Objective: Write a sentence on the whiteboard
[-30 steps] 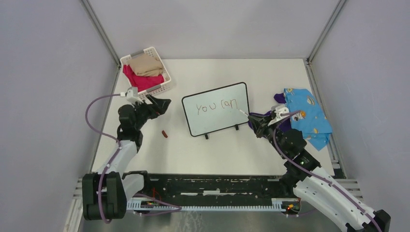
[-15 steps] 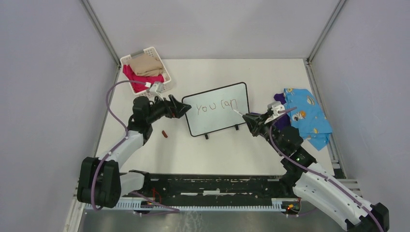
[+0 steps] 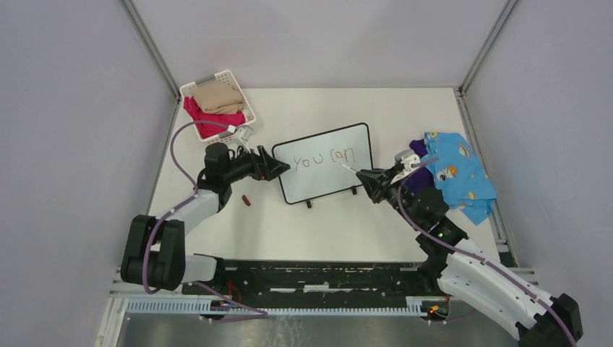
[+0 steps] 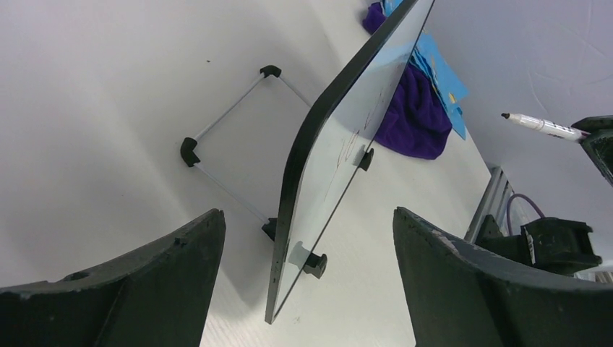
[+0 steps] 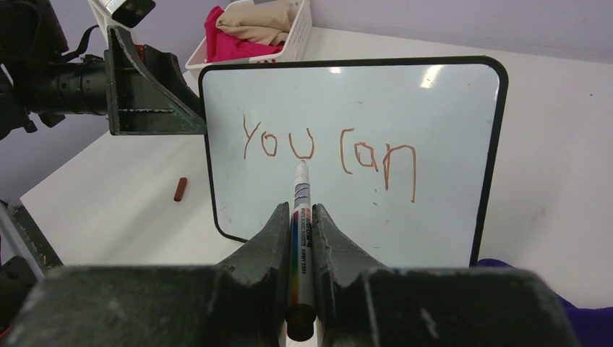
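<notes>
The whiteboard [image 3: 325,181] stands tilted on its two black feet mid-table, with "You can" in reddish ink on its face [image 5: 434,116]. My left gripper [image 3: 280,167] is open at the board's left edge. In the left wrist view that black edge [image 4: 318,123] runs between the two spread fingers [image 4: 166,267] without touching either. My right gripper [image 3: 366,178] is shut on a white marker [image 5: 301,210]. Its tip points at the board below the "u", and in the left wrist view the marker [image 4: 538,126] hangs clear of the board's face.
A white slatted basket [image 3: 230,74] with red and tan clothes sits at the back left. A small red-brown cap [image 3: 247,199] lies left of the board. Blue patterned cloth [image 3: 463,170] over purple cloth [image 3: 416,148] lies at the right, beside my right arm.
My left arm has swung right from near the basket until its open jaws stand either side of the board's left edge. The right gripper with the marker has shifted left across the board.
</notes>
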Motion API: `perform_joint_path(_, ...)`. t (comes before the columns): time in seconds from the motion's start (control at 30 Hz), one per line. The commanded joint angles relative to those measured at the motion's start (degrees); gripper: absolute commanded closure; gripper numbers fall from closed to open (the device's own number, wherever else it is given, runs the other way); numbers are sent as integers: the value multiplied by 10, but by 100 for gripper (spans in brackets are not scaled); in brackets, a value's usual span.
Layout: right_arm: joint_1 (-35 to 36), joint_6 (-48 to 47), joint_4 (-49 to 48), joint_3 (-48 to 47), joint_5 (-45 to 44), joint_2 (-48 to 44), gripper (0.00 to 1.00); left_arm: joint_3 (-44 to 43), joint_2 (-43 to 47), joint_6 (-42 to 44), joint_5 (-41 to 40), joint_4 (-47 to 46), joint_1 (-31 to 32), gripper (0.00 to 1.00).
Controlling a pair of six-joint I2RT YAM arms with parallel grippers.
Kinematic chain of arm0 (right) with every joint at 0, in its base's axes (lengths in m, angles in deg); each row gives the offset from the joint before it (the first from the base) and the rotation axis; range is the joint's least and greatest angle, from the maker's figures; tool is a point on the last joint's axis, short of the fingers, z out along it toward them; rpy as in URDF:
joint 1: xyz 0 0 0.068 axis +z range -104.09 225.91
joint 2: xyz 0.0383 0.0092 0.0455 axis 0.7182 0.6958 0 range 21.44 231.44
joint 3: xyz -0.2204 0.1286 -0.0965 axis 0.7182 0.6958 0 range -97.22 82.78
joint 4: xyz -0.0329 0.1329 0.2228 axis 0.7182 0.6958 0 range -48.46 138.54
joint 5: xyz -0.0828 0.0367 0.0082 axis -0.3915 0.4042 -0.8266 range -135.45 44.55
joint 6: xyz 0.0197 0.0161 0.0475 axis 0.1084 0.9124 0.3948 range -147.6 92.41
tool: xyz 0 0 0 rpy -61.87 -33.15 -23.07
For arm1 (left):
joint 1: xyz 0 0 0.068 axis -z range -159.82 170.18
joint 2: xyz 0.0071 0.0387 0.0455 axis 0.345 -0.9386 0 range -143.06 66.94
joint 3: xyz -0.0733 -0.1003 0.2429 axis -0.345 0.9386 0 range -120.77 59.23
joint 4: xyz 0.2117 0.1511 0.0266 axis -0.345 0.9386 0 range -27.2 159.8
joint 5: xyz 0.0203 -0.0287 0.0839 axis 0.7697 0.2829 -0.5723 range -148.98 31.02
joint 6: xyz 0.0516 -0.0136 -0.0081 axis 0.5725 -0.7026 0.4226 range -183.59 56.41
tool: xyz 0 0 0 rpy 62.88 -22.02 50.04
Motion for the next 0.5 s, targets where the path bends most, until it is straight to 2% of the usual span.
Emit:
perform_joint_path(0.0,10,2,-46,-7,6,18,100,14,-43,8,49,-90,-4,12)
perform_joint_path(0.13,20,-11,-47,-9,-4,30,100,47,-88,-52,107,-254,-13,21)
perform_joint_path(0.23,29,-16,-51,-8,-8,39,100,45,-133,-97,142,-341,-14,28)
perform_joint_path(0.33,39,-21,-56,-9,-13,48,100,51,-176,-160,163,-468,-14,34)
perform_joint_path(0.47,58,-37,-62,-9,-28,61,100,57,-206,-159,168,-489,-14,37)
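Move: For the right hand, marker gripped, the blank space under "you" on the whiteboard is about 7 cm ahead, 14 cm left and 9 cm lower. "Can" lies roughly 10 cm ahead, 3 cm left and 6 cm down, "you" 9 cm ahead, 13 cm left. From the left hand, the board's left edge is about 1 cm ahead, 2 cm right and 4 cm down; the red cap some 12 cm left, 5 cm back, 14 cm down. Towards the blank space under "you", the right hand carries the marker about 2.5 cm left and 2 cm down, grip unchanged, tip still clear of the board. The left hand sinks some 3 cm, then rises about 1 cm, while going 2 cm right around the board's left edge; it turns about 10 degrees clockwise, rolls its left side down as much, and its open fingers partly close. ##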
